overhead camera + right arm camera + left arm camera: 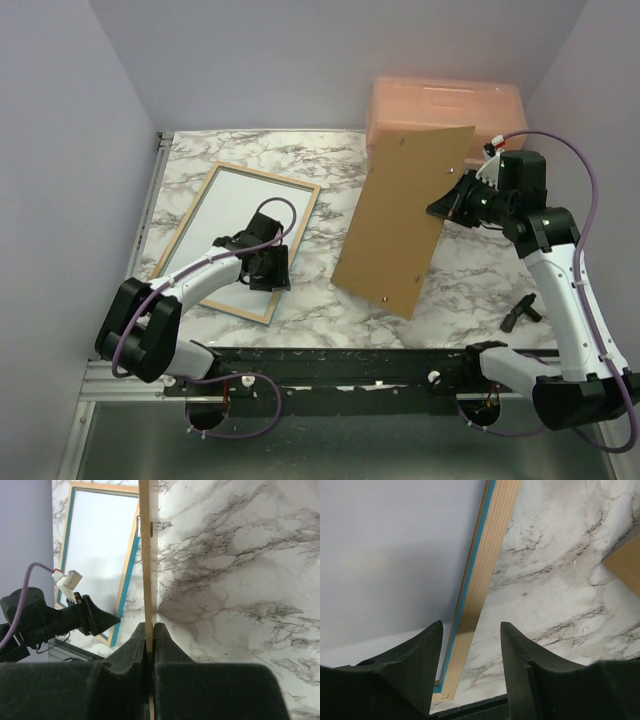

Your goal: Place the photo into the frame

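Note:
The frame [268, 174] lies back-up at the table's left, with a pale wood rim [487, 555] and a blue inner edge. A plain pale sheet [235, 215] fills its opening. No printed photo shows, and I cannot tell whether this sheet is its back. My left gripper [268, 268] hovers open over the frame's near right rail, which runs between its fingers [427, 650] untouched. My right gripper [447, 205] is shut on the brown backing board [400, 220] and holds it tilted above the table, right of the frame. That board shows edge-on [146, 555] in the right wrist view.
A peach plastic box [445, 105] stands at the back right, behind the board. A small black part [522, 312] lies near the right arm's base. Pale walls close in the left, back and right sides. A black rail [350, 365] runs along the near edge.

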### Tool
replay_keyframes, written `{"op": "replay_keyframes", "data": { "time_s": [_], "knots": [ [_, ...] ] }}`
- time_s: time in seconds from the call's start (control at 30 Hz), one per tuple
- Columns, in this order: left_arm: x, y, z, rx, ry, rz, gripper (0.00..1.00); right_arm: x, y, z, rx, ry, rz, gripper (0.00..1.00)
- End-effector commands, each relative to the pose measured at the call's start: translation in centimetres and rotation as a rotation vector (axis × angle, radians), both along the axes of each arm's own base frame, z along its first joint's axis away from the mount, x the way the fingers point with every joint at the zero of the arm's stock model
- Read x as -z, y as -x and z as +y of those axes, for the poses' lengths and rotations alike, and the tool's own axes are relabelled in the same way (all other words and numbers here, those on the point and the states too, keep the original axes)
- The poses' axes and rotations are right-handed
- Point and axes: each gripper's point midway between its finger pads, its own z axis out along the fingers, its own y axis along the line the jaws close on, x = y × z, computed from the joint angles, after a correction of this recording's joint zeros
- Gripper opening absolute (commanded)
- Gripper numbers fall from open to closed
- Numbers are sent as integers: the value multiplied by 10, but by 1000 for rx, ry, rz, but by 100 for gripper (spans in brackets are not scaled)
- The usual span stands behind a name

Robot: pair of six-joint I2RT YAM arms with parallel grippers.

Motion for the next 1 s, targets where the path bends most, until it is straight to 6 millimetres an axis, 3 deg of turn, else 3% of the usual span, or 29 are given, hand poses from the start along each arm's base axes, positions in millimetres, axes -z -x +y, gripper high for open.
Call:
{"op": "replay_keyframes", "data": {
  "time_s": [0.0, 0.07, 0.17, 0.27, 0.4, 0.67, 0.97],
  "knots": [
    [3, -4, -11, 47, -29, -9, 48, -32, -6, -8, 32, 31, -96, 0],
    [4, -2, -19, 57, -13, -10, 45, -37, -7, -10, 43, 38, -110, 0],
    [6, -4, -31, 63, 0, -3, 32, -46, -7, -14, 61, 48, -131, 0],
    [7, -3, -44, 75, 4, 20, 14, -53, -5, -16, 67, 58, -144, 0],
    [-1, -5, -74, 116, 46, 27, 4, -61, -3, -26, 101, 95, -159, 0],
    [-24, -6, -142, 173, 205, 61, 0, -92, 5, -52, 209, 180, -242, 0],
    [-39, 14, -216, 207, 358, 134, 0, -118, 10, -74, 306, 241, -308, 0]
  ]
}}
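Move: Just about at the left hand, 1–2 cm lower, the frame's right rail runs between the open fingers near its front corner; the whole frame, with the white sheet inside, centres roughly 13 cm ahead and 10 cm to the left. The board's middle hangs some 27 cm to that hand's right, 3 cm ahead and 13 cm above. From the right hand, the frame's centre is about 44 cm left, 7 cm ahead and 26 cm below; the pink box is roughly 30 cm ahead, 6 cm right and 20 cm below. Sinking about 1 cm, the left hand closes its fingers on the frame's right rail near the front corner, then drags the frame some 16 cm to the right over the table. Meanwhile the right hand keeps its pinch on the board's edge and carries the board up about 8 cm and 6 cm to the right, twisting a little clockwise. ##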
